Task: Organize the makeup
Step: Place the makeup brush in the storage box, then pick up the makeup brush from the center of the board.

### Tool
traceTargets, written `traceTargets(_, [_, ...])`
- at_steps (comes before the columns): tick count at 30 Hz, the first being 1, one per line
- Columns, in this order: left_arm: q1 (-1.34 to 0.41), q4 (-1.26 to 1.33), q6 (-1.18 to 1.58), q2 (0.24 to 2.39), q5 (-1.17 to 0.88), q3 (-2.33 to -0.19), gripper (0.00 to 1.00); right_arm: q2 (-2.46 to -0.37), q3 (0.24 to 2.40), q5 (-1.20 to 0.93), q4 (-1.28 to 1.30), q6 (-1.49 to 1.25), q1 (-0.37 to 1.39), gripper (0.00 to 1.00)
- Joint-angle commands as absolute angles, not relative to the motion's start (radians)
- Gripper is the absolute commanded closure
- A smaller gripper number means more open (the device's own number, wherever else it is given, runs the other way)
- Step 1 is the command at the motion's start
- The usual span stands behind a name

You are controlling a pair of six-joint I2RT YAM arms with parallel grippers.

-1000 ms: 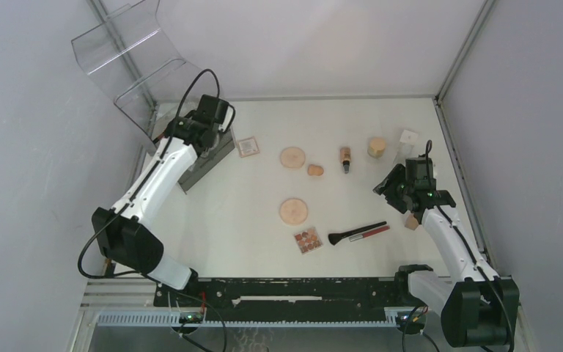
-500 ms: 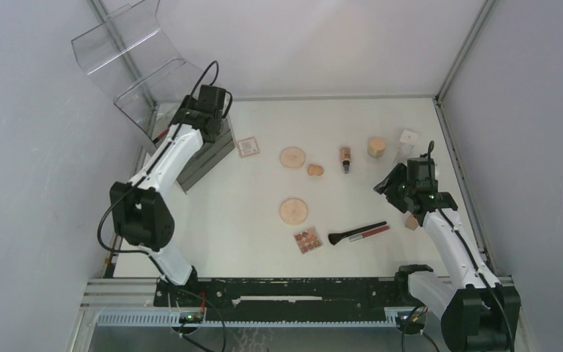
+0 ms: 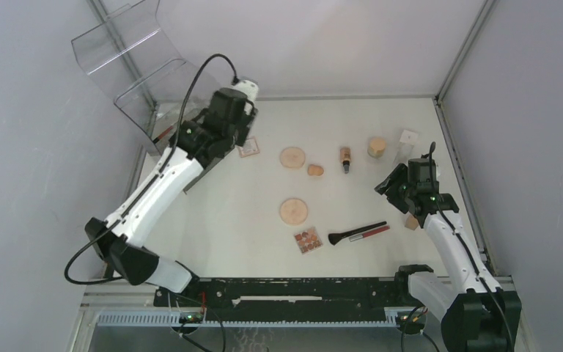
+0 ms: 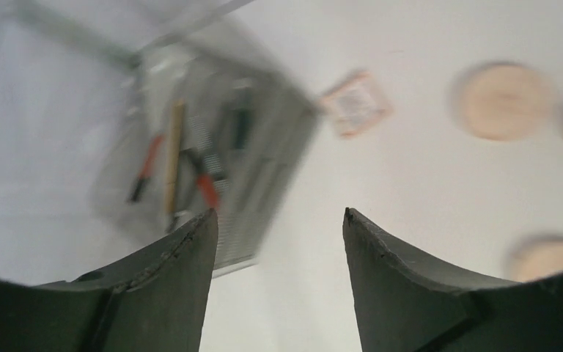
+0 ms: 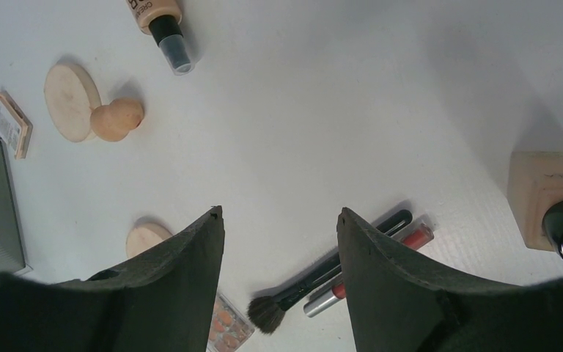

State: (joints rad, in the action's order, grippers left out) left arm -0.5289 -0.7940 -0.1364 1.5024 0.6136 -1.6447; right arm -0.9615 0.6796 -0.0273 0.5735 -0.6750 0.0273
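Note:
My left gripper [image 4: 278, 220] hangs open and empty above the table, just right of the grey tray [image 4: 264, 169]. In the tray lie a red pencil [image 4: 207, 189] and several other sticks, all blurred. My left gripper [image 3: 227, 141] is near a square palette [image 3: 248, 147]. My right gripper [image 5: 278, 213] is open and empty, above the black brush [image 5: 330, 271] and red tube [image 5: 381, 268]. Loose on the table lie two powder discs [image 3: 292, 157] [image 3: 293, 211], a sponge [image 3: 314, 170], a tan bottle [image 3: 345, 159], a jar [image 3: 376, 147] and an orange-pan palette [image 3: 308, 240].
The clear acrylic organizer [image 3: 128, 66] stands at the back left, beyond the tray. A clear bottle with a white cap [image 3: 408, 137] sits at the back right. A beige bottle with a black cap lies close to my right gripper [image 3: 396, 187]. Walls close in the table on three sides.
My left gripper has opened, lifted off the grey tray and swung right towards the square palette. The right arm has not moved.

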Motion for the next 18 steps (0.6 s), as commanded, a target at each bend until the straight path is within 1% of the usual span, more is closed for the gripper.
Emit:
traceTargets(1, [-0.701, -0.788, 0.031, 1.486, 0.325, -1.570, 0.32, -0.966, 0.687, -0.009, 0.568, -0.655, 0.021, 0.35])
traceTargets(7, [-0.955, -0.722, 0.091, 1.637, 0.185, -1.555, 0.30, -0.938, 0.687, 0.040, 0.607, -0.657, 0.015, 0.35])
traceTargets(11, [-1.087, -0.708, 0.100, 1.763, 0.145, -1.608, 0.29, -0.907, 0.688, 0.061, 0.625, -0.665, -0.011, 0.34])
traceTargets(14, [-1.158, -0.695, 0.092, 1.846, 0.128, -1.654, 0.29, -0.892, 0.693, 0.072, 0.629, -0.655, -0.028, 0.34])
traceTargets(18, [-1.197, -0.673, 0.100, 1.936, 0.100, -1.699, 0.27, -0.882, 0.704, 0.080, 0.650, -0.657, -0.055, 0.34])
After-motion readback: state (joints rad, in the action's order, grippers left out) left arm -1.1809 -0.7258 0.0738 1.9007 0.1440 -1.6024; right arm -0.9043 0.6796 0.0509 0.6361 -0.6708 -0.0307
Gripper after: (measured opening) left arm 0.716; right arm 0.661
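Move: The makeup brush lies on the table far to the left hand's right, about 36 cm over, with its middle some 21 cm nearer the base and 30 cm lower. The red lip gloss lies beside it, 4 cm farther right and 1 cm back of it; the eyeshadow palette sits 13 cm left of it. A round beige pad is 14 cm back and 18 cm right of the hand. From the right hand, the brush is about 8 cm back, 9 cm left and 10 cm down. The makeup brush is what the empty left hand heads for, leaving the storage box in a fast sweep of about 30 cm to the right, also drawing back and sinking nearly 20 cm. The sweep starts almost level, then drops; the wrist swings clockwise and tips the open fingers steeply down above the brush's bristle end, still clear of it. The right hand edges some 3 cm right, out of the way. ##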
